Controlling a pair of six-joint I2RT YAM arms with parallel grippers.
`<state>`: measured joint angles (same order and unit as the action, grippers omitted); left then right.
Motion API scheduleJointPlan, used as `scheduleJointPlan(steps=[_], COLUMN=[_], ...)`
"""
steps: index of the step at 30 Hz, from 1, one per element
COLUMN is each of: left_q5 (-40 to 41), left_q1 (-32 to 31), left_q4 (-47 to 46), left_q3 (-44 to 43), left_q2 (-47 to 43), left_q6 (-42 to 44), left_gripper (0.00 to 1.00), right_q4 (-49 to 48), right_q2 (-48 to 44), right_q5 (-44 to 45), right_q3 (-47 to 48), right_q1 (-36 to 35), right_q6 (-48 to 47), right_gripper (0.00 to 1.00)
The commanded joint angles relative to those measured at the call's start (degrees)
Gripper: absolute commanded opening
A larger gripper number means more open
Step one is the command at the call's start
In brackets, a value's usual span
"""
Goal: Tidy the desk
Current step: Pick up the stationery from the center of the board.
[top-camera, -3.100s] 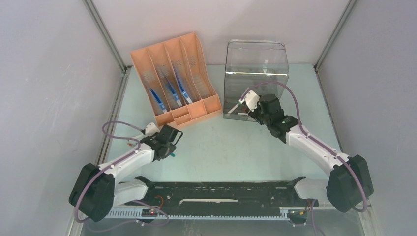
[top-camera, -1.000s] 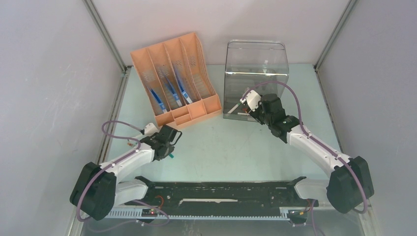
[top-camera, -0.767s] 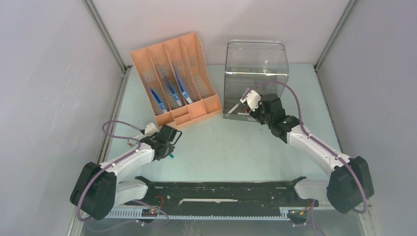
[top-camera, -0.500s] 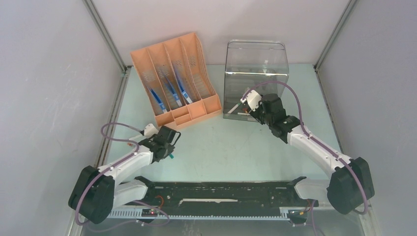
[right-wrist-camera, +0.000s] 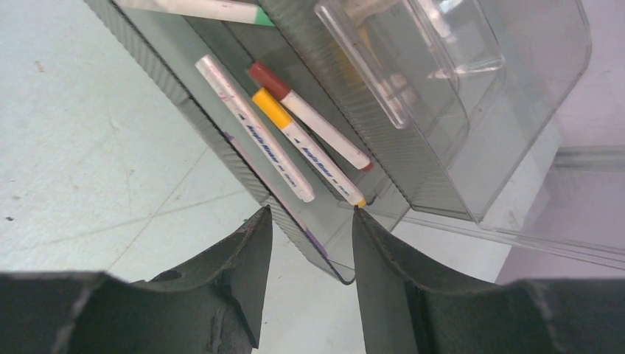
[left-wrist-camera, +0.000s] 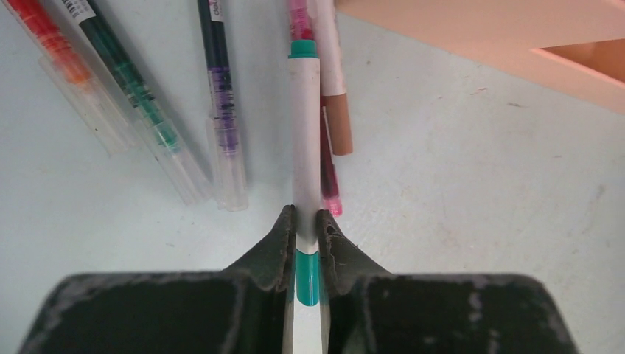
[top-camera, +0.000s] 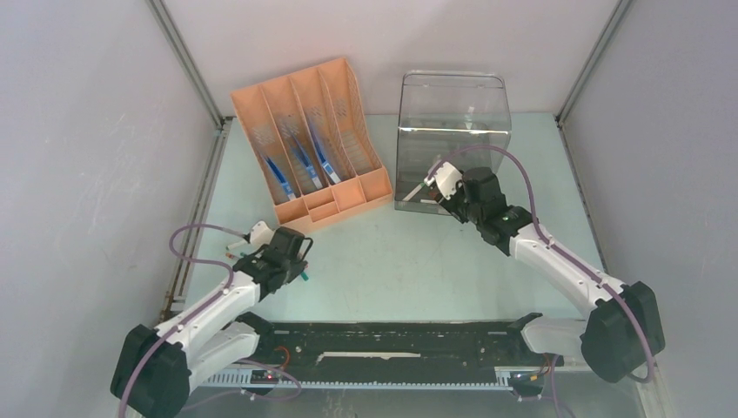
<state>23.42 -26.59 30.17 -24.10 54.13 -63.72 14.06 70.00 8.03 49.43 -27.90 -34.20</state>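
Note:
On the pale mint-green desk (top-camera: 409, 261), my left gripper (left-wrist-camera: 306, 221) is shut on a white marker with teal bands (left-wrist-camera: 304, 147), which points away from the fingers. In the top view the left gripper (top-camera: 291, 261) hangs low at the front left, below the orange file organizer (top-camera: 309, 144). My right gripper (right-wrist-camera: 309, 214) is open with nothing held. It stands at the front of the clear plastic organizer (top-camera: 452, 131), and a corner of that organizer's low tray (right-wrist-camera: 346, 276) shows between the fingers. Four markers (right-wrist-camera: 302, 147) lie in that tray.
Several loose pens lie on the desk beside the held marker: an orange one (left-wrist-camera: 59, 59), a green one (left-wrist-camera: 133, 81), a purple one (left-wrist-camera: 221, 96) and a pink one (left-wrist-camera: 328, 169). The orange organizer's base (left-wrist-camera: 516, 37) is just beyond them. Blue pens (top-camera: 300, 165) stand in its slots. A black rail strip (top-camera: 392, 344) runs along the front.
The left gripper has closed on the white and teal marker, and the left arm has drawn back a little toward the near left. The right arm has not moved.

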Motion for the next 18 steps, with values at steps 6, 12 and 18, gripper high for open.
scheduleJointPlan(steps=[6,12,18], left_q5=[-5.3,-12.4,-22.6], left_q1=[0.3,0.3,0.2], left_q4=[-4.8,-12.7,-26.6], left_q3=[2.2,5.2,9.3], left_q2=[-7.9,-12.6,-15.8], left_q6=[6.4,11.0,14.2], left_gripper=[0.00,0.00,0.00], right_q4=[1.3,6.2,9.7], right_q2=[-1.9,-1.3,-1.4], right_q5=[-5.0,-13.0,-21.6], right_q3=[0.8,3.7,6.3], right_q1=[-5.1,-6.3,-6.9], right_q6=[0.9,4.1,7.6], right_gripper=[0.52,0.52,0.52])
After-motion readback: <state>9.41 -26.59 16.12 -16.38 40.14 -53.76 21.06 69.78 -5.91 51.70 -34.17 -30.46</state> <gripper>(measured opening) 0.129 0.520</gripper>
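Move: The teal-ended white marker is already pinched near its near end in the left fingers. The right gripper, seemingly where the marker is being taken, is about 43 cm to the right, 15 cm ahead and 13 cm above. The pink pen lies roughly 7 cm ahead, 3 cm left and 3 cm below the left hand; the organizer's small compartments are 18 cm ahead and 9 cm right. From the right hand, the marker lies about 41 cm left, 11 cm back and 12 cm below; the open drawer is 5 cm ahead, 4 cm left and 8 cm below. The marker stays pinched in the left fingers, first rising, then sweeping right with the hand, about 5 cm across and 3 cm up, as the wrist turns clockwise some 15 degrees and tips its fingertips upward. Towards it comes the right hand, empty and half open, drawing left and back from the open drawer while turning counter-clockwise and dipping its fingertips. ##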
